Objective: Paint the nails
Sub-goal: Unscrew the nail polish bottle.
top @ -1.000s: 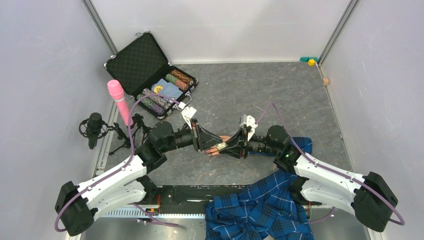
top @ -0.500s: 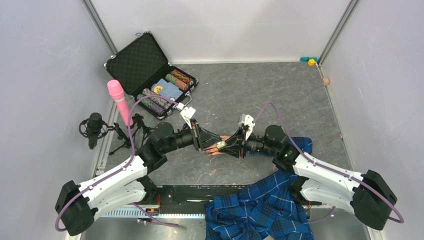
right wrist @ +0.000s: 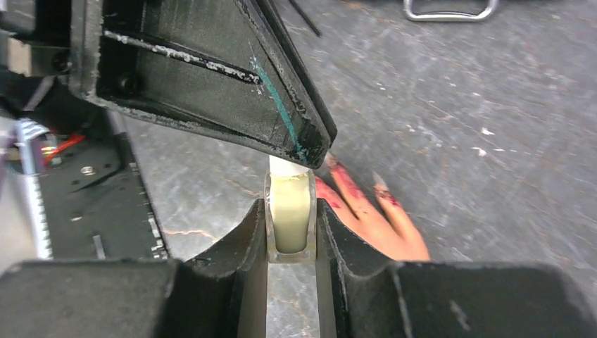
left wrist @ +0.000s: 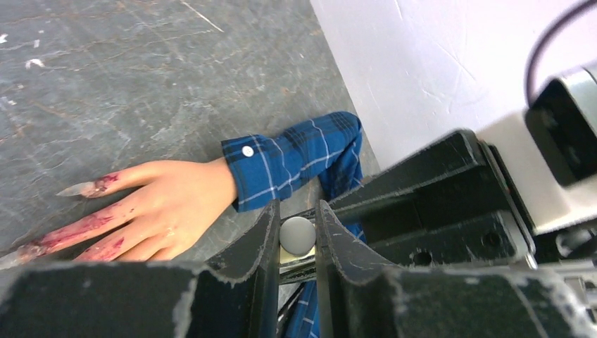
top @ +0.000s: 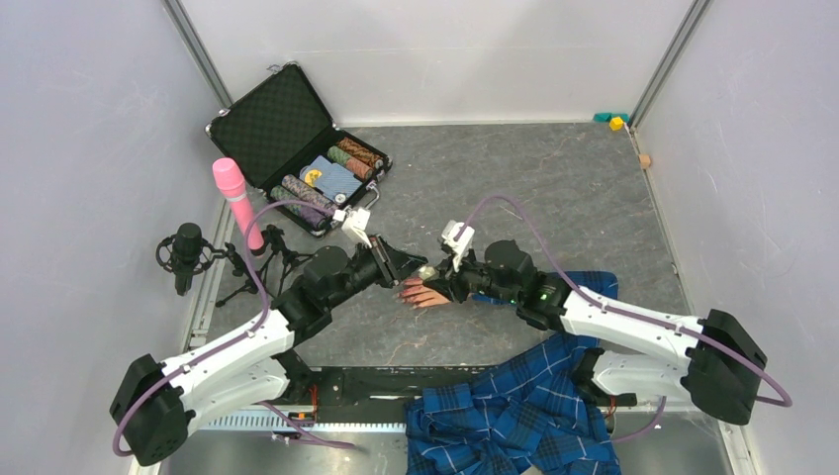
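A flesh-coloured mannequin hand (top: 425,294) in a blue plaid sleeve (left wrist: 296,158) lies palm down on the grey table. Its fingers are smeared dark red around the nails (left wrist: 76,189), which also show in the right wrist view as nails (right wrist: 380,182). Just above the fingers, my right gripper (right wrist: 290,204) is shut on a small clear bottle (right wrist: 290,211) of pale liquid. My left gripper (left wrist: 297,211) faces it and is shut on the bottle's round white cap (left wrist: 298,236). In the top view the left gripper (top: 406,267) and right gripper (top: 440,280) meet tip to tip.
An open black case (top: 259,124) of poker chips sits at the far left. A pink microphone (top: 235,203) and a black microphone (top: 186,252) stand by the left wall. Plaid cloth (top: 514,416) is heaped at the near edge. Small coloured blocks (top: 613,121) lie in the far right corner.
My left gripper has closed onto the bottle's cap. Both grippers, joined at the bottle, have shifted left and slightly farther back, uncovering more of the mannequin hand.
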Controlling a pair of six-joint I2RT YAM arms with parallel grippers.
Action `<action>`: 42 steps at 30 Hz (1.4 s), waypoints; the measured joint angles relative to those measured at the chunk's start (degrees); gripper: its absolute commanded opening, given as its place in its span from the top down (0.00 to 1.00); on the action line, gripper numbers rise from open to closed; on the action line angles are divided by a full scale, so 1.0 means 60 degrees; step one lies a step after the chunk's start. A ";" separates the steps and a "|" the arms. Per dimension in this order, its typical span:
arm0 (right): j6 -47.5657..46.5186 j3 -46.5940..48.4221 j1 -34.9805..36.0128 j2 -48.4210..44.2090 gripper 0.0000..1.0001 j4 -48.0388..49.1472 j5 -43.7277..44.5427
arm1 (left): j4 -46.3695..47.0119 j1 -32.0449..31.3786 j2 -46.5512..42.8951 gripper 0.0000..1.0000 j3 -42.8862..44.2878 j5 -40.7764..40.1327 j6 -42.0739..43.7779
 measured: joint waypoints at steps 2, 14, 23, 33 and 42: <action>-0.0259 0.0317 0.0393 0.0244 1.00 -0.0346 0.0962 | -0.0135 0.0018 0.0055 0.98 -0.0007 -0.0379 -0.0324; -0.0645 0.1785 0.2022 0.2073 1.00 -0.1268 0.5359 | -0.0310 0.0135 0.0437 0.98 -0.0160 -0.1927 -0.1636; -0.0958 0.1960 0.2783 0.2736 1.00 -0.0994 0.7231 | -0.0084 0.0153 0.0433 0.98 -0.0477 -0.2186 -0.2193; -0.1195 0.0962 0.2616 0.1723 1.00 0.0335 0.7781 | -0.0353 -0.0055 0.0120 0.05 -0.0259 -0.1373 -0.1359; -0.1381 -0.0266 0.1916 -0.0630 1.00 0.0831 0.6754 | -0.1923 -0.0098 -0.1614 0.00 0.1224 -0.1410 0.1249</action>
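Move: The nail polish bottle's white cap is already between the left fingers. The bottle body is pinched by the right fingers, about 2 cm right, 1 cm back and 2 cm below the left hand; the cap is some 2 cm left of, 1 cm ahead of and 2 cm above the right hand. From the left hand, the fake hand lies about 16 cm below, 2 cm right and 1 cm ahead, and its plaid cuff roughly 15 cm right, level ahead and as low. Cap and bottle are carried together about 5 cm forward and down while the wrists counter-twist, the left some 20 degrees counter-clockwise and tipping down, the right about 30 the other way. The left fingers then open wide, let go of the cap and rise about 9 cm, drawing slightly back; the right hand keeps its pinch and pulls the bottle right and up. ##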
